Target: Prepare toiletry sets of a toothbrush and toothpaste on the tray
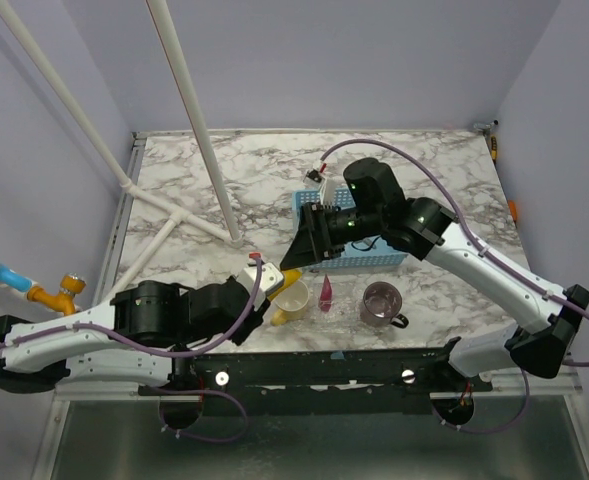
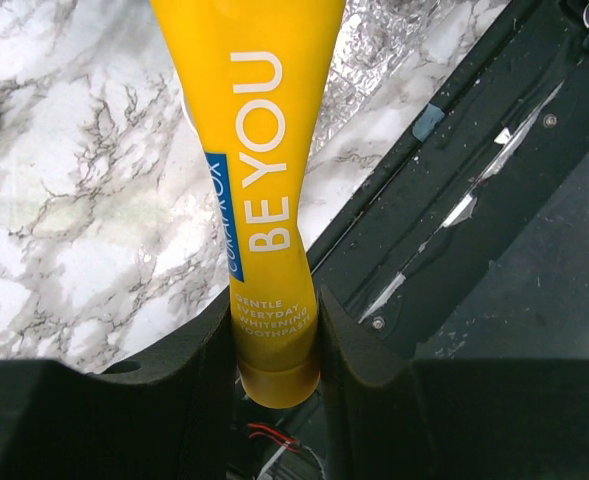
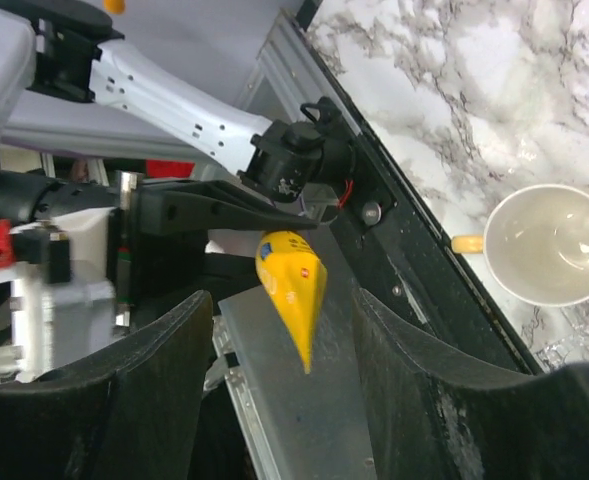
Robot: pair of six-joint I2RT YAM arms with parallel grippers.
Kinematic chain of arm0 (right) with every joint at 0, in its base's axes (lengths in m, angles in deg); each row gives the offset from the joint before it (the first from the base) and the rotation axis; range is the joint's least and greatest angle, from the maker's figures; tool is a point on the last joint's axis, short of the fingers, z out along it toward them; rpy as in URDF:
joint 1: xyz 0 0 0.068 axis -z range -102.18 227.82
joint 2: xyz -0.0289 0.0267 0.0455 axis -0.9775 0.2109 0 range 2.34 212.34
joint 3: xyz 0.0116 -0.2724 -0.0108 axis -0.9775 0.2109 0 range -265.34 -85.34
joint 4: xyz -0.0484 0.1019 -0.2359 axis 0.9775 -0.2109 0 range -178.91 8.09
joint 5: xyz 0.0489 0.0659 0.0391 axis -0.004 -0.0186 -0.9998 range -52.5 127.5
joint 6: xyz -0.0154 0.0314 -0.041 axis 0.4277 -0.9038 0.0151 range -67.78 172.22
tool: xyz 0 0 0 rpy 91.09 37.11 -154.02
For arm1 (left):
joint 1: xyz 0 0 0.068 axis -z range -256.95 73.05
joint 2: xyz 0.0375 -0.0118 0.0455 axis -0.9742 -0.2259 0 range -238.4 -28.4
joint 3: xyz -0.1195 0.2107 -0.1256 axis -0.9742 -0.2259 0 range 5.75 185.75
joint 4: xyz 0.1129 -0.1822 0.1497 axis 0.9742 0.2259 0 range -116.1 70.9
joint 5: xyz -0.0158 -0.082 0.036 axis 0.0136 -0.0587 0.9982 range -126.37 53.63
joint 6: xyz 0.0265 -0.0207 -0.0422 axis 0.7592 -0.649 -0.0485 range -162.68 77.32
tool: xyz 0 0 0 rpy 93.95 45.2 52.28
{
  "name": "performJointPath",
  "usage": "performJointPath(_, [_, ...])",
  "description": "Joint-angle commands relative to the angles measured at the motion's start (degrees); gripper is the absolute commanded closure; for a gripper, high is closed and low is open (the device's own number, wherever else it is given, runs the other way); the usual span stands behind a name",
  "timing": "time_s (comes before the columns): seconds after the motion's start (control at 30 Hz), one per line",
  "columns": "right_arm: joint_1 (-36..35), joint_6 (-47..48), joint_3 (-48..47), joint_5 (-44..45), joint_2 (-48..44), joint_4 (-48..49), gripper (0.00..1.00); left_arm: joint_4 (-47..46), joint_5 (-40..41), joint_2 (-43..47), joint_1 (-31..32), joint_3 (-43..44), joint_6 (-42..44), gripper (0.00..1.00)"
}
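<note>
My left gripper (image 2: 274,345) is shut on the cap end of the yellow toothpaste tube (image 2: 264,150), held well above the table's near edge. In the top view the gripper (image 1: 264,290) and the tube (image 1: 278,317) are next to the yellow mug. The tube also shows in the right wrist view (image 3: 294,285). My right gripper (image 3: 284,380) is open and empty; in the top view it (image 1: 309,248) hovers over the left part of the blue tray (image 1: 384,262). The pink tube (image 1: 326,292) lies between the two mugs. No brush is visible.
The yellow mug (image 1: 294,297) (image 3: 554,245) and the translucent purple mug (image 1: 379,303) stand near the front edge. Crinkled clear wrap (image 2: 394,40) lies by the mugs. White pipes (image 1: 199,130) cross the back left. The black front rail (image 2: 454,200) runs below my left gripper.
</note>
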Motion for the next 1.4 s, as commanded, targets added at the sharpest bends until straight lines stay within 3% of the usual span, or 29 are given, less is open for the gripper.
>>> performJointPath(0.0, [0.3, 1.35, 1.95, -4.05, 0.72, -3.22, 0.4, 0.54, 5.01, 0.61, 2.16, 2.53, -0.48, 1.0])
performJointPath(0.37, [0.3, -1.55, 7.1, -9.42, -0.26, 2.26, 0.46, -0.02, 7.71, 0.67, 3.82, 2.23, -0.36, 1.0])
performJointPath(0.87, [0.28, -4.1, 5.11, -10.92, 2.04, 6.2, 0.5, -1.03, 7.15, 0.57, 4.42, 1.7, -0.4, 1.0])
performJointPath(1.37, [0.27, -5.95, 7.56, -12.24, 2.11, 9.95, 0.61, -2.25, 7.26, 0.79, 4.54, 0.82, -0.27, 1.0])
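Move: The yellow toothpaste, held upright at a slant by its cap end in the left hand, has its middle about 6 cm left of the right hand, 5 cm back and 7 cm below. From the left hand that middle lies some 2 cm ahead, 3 cm right and 3 cm up. The cream mug stands about 2 cm ahead of the right hand, 1 cm left and 20 cm below; the pink tube lies roughly 3 cm ahead, 7 cm right and 23 cm below that hand. Down and back the right hand comes first, about 4 cm, towards the free flat end of the yellow toothpaste; it then eases up and left by some 2 cm, bringing its fingertips astride that end while its fingers narrow but don't shut. Its wrist turns about 10 degrees. The left hand keeps its pinch on the cap end, rising only about 1 cm. ##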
